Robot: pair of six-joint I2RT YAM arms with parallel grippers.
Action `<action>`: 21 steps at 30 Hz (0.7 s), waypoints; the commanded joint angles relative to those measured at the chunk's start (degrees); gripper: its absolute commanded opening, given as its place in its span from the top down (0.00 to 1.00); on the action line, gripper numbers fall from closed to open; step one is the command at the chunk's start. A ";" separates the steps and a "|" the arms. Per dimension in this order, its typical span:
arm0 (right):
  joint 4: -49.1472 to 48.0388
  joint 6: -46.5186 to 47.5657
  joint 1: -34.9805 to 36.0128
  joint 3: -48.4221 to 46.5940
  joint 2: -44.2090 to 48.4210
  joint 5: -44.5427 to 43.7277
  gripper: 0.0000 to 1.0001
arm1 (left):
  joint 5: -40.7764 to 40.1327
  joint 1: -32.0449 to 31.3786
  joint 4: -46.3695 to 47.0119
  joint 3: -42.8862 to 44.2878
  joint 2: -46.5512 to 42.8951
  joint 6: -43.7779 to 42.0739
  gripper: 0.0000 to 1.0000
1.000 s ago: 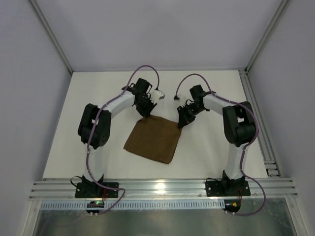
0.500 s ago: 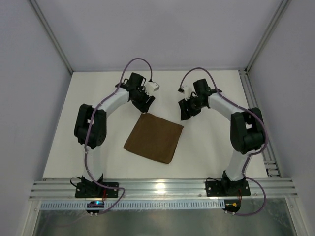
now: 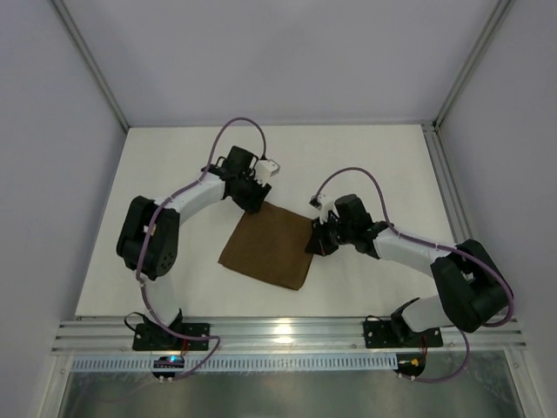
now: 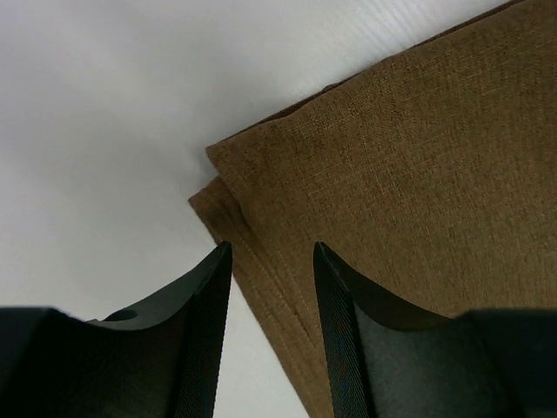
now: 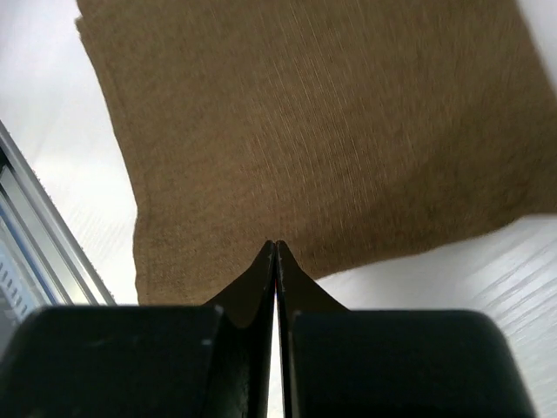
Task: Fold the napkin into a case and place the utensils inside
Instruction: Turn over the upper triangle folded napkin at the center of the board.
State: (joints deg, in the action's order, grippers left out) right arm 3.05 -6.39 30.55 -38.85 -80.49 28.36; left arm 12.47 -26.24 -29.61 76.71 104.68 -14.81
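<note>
The dark brown napkin (image 3: 268, 246) lies flat as a rough square in the middle of the white table. Its corner shows two layers in the left wrist view, where the napkin (image 4: 418, 165) fills the right side. My left gripper (image 3: 252, 198) is at the far corner, open, its jaws (image 4: 271, 252) either side of the layered edge. My right gripper (image 3: 313, 244) is low at the right edge, shut, with its tips (image 5: 275, 246) over the napkin (image 5: 305, 122) just inside the border. No cloth shows between them. The utensils and a case are out of view.
An aluminium rail (image 3: 287, 335) runs along the near edge by both arm bases, and it shows again as the rail (image 5: 35, 235) in the right wrist view. A second rail (image 3: 452, 218) lines the right side. Grey walls close in the table.
Both grippers rose off the far corners. The left has since opened wider at the far corner. The right swung nearer to the right edge and shut.
</note>
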 commanded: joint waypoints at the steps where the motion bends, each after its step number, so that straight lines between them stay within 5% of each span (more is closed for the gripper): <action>1: -13.68 -9.07 -0.49 4.91 1.13 0.74 0.97 | -1.30 -1.01 3.41 1.51 3.41 2.76 0.55; 9: -16.06 -10.75 -0.57 8.18 -4.59 1.87 0.97 | -7.63 -1.01 4.29 5.38 11.32 5.14 0.59; 21: -0.86 -3.63 1.87 2.65 6.21 -2.69 0.95 | -4.12 -1.09 0.96 7.84 5.28 6.98 0.56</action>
State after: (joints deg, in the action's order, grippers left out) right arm -1.30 -13.28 30.44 -32.12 -78.52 27.51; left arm 6.87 -27.38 -28.01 81.78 114.85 -8.99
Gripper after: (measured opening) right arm 0.047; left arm 0.433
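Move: The folded napkin lies flat just under both hands. Its middle is about 11 cm back, 4 cm to the right and 6 cm below the left hand, whose half-open fingers hang near the far-left corner, roughly 4 cm ahead and 1 cm right. From the right hand, the middle is some 12 cm left, 1 cm ahead and 5 cm below; the far-right corner is about 9 cm straight ahead, the near-right corner 11 cm back and 4 cm left. Onto the napkin's far-left corner area the left hand drops about 5 cm, fingers kept half open and seemingly pressing it, then shifts some 2 cm forward, stays low and just starts to rise. By the napkin's right edge the right hand, still shut, sinks about 4 cm while easing 2 cm back and tipping down, then lifts again by over 2 cm. ##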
